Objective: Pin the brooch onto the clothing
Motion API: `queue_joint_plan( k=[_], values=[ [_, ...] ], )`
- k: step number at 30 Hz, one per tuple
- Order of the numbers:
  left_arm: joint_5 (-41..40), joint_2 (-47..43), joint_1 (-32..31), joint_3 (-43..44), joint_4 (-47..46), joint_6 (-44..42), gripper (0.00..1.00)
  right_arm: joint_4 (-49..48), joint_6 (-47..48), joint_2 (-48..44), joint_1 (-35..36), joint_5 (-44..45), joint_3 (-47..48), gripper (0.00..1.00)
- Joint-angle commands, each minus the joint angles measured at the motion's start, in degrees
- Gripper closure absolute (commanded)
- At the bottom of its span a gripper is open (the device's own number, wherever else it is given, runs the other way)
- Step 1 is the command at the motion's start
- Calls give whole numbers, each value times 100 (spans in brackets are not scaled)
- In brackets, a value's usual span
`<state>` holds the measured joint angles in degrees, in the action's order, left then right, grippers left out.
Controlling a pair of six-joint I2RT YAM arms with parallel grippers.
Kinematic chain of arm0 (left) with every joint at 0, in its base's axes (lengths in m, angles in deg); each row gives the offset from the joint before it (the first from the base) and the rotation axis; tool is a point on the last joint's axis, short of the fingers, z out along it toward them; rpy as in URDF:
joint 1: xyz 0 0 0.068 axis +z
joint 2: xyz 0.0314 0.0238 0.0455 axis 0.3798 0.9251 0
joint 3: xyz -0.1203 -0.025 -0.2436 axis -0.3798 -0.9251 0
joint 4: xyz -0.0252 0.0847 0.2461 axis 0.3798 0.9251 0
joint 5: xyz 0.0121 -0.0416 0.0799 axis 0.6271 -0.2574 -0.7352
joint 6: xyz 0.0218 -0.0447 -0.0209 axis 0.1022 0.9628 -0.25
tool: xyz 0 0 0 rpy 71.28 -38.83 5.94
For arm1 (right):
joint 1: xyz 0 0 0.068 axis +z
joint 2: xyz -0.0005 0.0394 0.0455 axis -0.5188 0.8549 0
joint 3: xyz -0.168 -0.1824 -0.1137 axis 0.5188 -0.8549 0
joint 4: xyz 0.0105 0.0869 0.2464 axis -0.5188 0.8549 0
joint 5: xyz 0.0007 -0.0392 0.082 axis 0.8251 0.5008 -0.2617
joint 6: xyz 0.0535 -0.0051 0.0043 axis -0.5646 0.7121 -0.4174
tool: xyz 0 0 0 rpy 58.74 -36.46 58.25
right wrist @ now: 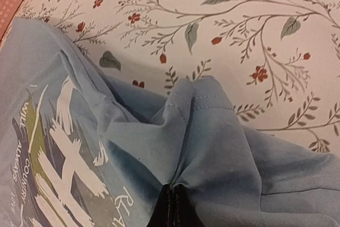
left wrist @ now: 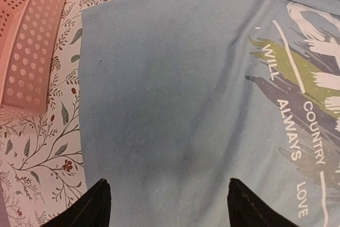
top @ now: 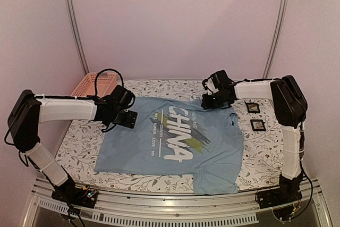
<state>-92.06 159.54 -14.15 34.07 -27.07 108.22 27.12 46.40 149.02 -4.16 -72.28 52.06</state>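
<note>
The clothing (top: pixel 159 147), a light blue T-shirt with a white "CHINA" print, lies spread on the floral cloth. My right gripper (top: pixel 215 101) is at the shirt's far right edge. In the right wrist view this gripper (right wrist: pixel 173 188) is shut on a pinched, bunched fold of the clothing (right wrist: pixel 223 147) near a stitched hem. My left gripper (top: pixel 126 116) hovers over the shirt's left side. Seen from the left wrist, that gripper (left wrist: pixel 167 184) is open, with plain blue clothing (left wrist: pixel 175 89) between its fingers. The brooch is out of view.
A pink perforated basket (top: pixel 95 84) stands at the back left, beside the shirt's edge (left wrist: pixel 26 46). Two small black square frames (top: pixel 253 107) (top: pixel 258 125) lie on the floral tablecloth (top: pixel 79 147) right of the shirt.
</note>
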Motion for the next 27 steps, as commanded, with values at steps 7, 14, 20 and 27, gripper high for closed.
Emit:
queue_joint_plan(
  k=[7,14,20,27],
  values=[
    [-144,-220,52,-159,82,-62,25,-671,-971,-1603,648,-144,-2661,79],
    [-179,-260,48,-182,84,-81,25,263,-628,-2471,565,-30,-2762,66],
    [-170,-252,49,-194,71,-73,25,467,255,-2151,218,38,-1695,60],
    [-215,-424,52,-314,170,-69,25,849,972,-404,235,-692,45,49]
  ],
)
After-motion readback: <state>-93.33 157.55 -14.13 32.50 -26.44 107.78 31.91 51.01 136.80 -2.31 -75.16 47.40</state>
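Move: The right fingers are shut on the clothing's far sleeve, about 5 cm above the table; the chest it is being folded onto lies some 11 cm back and 1 cm left. From this hand, the CHINA print's middle is 17 cm back and 8 cm left, the neckline about 8 cm back and 9 cm right. From the left hand, that chest spot lies roughly 24 cm right, 3 cm ahead and 7 cm below. Right hand sweeps back about 14 cm over the chest, dipping and releasing the sleeve, then rises forward, open. ##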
